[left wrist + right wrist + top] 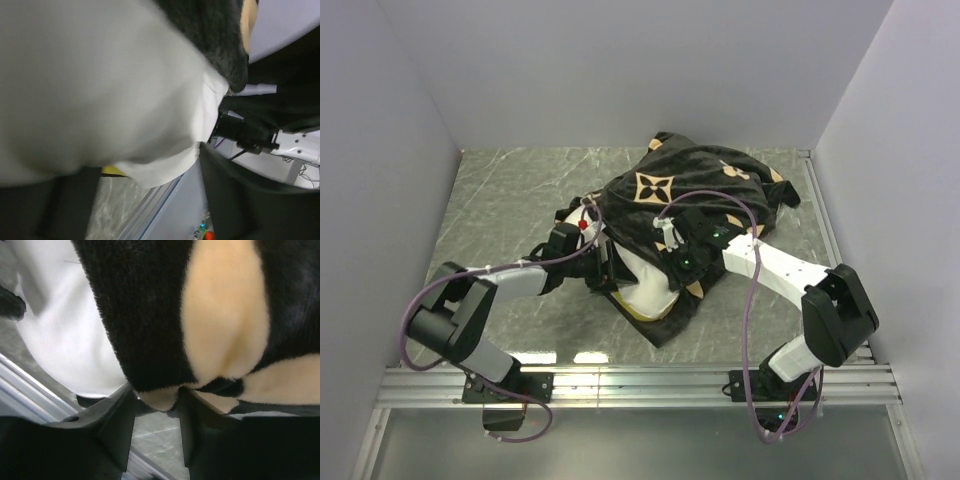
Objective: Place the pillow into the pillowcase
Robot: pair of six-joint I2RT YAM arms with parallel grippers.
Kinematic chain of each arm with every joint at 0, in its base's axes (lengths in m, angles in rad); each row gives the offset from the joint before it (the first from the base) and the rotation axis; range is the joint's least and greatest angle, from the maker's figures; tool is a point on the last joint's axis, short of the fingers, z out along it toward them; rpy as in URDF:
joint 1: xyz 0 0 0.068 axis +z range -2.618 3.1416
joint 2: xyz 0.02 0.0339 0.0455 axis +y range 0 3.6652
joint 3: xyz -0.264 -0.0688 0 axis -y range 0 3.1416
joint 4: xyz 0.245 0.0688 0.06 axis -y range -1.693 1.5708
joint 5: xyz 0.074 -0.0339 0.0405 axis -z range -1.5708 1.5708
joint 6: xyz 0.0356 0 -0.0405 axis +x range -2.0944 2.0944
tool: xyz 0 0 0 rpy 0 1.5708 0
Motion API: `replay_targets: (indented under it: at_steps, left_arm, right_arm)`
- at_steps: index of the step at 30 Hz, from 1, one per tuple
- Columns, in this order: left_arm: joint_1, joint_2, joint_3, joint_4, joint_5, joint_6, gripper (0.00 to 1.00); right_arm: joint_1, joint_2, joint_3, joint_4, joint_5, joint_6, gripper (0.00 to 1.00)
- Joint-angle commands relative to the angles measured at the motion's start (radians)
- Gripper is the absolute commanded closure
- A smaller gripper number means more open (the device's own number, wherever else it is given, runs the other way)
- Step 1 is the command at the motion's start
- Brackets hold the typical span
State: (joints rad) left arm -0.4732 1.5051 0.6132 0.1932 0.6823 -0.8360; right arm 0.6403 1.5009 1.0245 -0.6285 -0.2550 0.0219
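Note:
The black pillowcase (690,190) with tan star motifs lies bunched over the far part of the white pillow (645,285), whose near end sticks out with a yellow band (640,312) at its bottom edge. My left gripper (607,265) is at the pillow's left side. In the left wrist view its fingers stand wide apart and open, the pillow (100,85) bulging above them. My right gripper (672,252) is at the case's near hem. In the right wrist view the right gripper (156,400) is closing on a fold of pillowcase (150,305) between its tips, beside the pillow (60,325).
The grey marbled table (500,200) is walled on three sides. An aluminium rail (640,380) runs along the near edge by the arm bases. My right arm's white link (295,145) shows in the left wrist view, close beyond the pillow.

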Motion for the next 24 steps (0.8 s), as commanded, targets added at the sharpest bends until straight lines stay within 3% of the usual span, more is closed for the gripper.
replay_targets:
  at_steps: [1,3,4,6,7,12,17,21,24]
  left_arm:
    - [-0.024,0.07,0.059,0.155,0.002,-0.083,0.3]
    - [-0.012,0.099,0.083,0.184,0.013,-0.106,0.44]
    - [-0.005,0.107,0.091,0.211,0.023,-0.121,0.61]
    - [0.022,0.116,0.109,0.283,0.06,-0.176,0.8]
    - [0.033,0.116,0.135,0.314,0.072,-0.193,0.98]
    - [0.096,0.127,0.238,0.488,0.092,-0.339,1.0]
    - [0.122,0.122,0.295,0.566,0.04,-0.416,1.0]
    - [-0.008,0.139,0.263,0.532,-0.021,-0.376,1.0]
    - [-0.03,0.173,0.226,0.394,-0.059,-0.309,1.0]
  right_arm:
    - [-0.008,-0.007,-0.004,0.066,-0.006,-0.013,0.76]
    - [-0.008,-0.013,-0.003,0.053,-0.013,-0.039,0.97]
    - [-0.008,-0.016,0.003,0.046,-0.012,-0.043,1.0]
    - [-0.008,-0.042,0.017,0.013,-0.07,-0.068,1.0]
    - [-0.008,-0.056,0.035,0.0,-0.111,-0.079,1.0]
    - [0.013,-0.1,0.208,-0.149,-0.474,-0.172,1.0]
    - [0.051,-0.077,0.463,-0.275,-0.68,-0.194,1.0]
    - [0.088,-0.051,0.427,-0.251,-0.858,-0.149,1.0]
    - [0.079,-0.028,0.326,-0.292,-0.793,-0.222,1.0]
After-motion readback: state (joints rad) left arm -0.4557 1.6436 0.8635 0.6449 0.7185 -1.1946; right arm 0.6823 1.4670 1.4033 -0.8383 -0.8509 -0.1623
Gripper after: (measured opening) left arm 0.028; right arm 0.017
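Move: The pillow's exposed near end bulges right beside my open left fingers, its middle about 4 cm to the right and 2 cm below. The hem tip of the pillowcase lies at my right fingertips, about 1 cm below them; from there the pillow end is about 7 cm to the left and 1 cm back, and the case's bottom flap corner some 11 cm back and 3 cm left, on the table. I shut both hands almost in place, the left pinching the pillow's edge and the right the pillowcase's beige-tipped hem, then hoist both. My left hand goes up about 13 cm and forward over 10, levelling its fingers some 20 degrees, then eases back and right. My right rises nearly 18 cm while moving left, then draws back about 5, swinging its fingers up and counter-clockwise. ##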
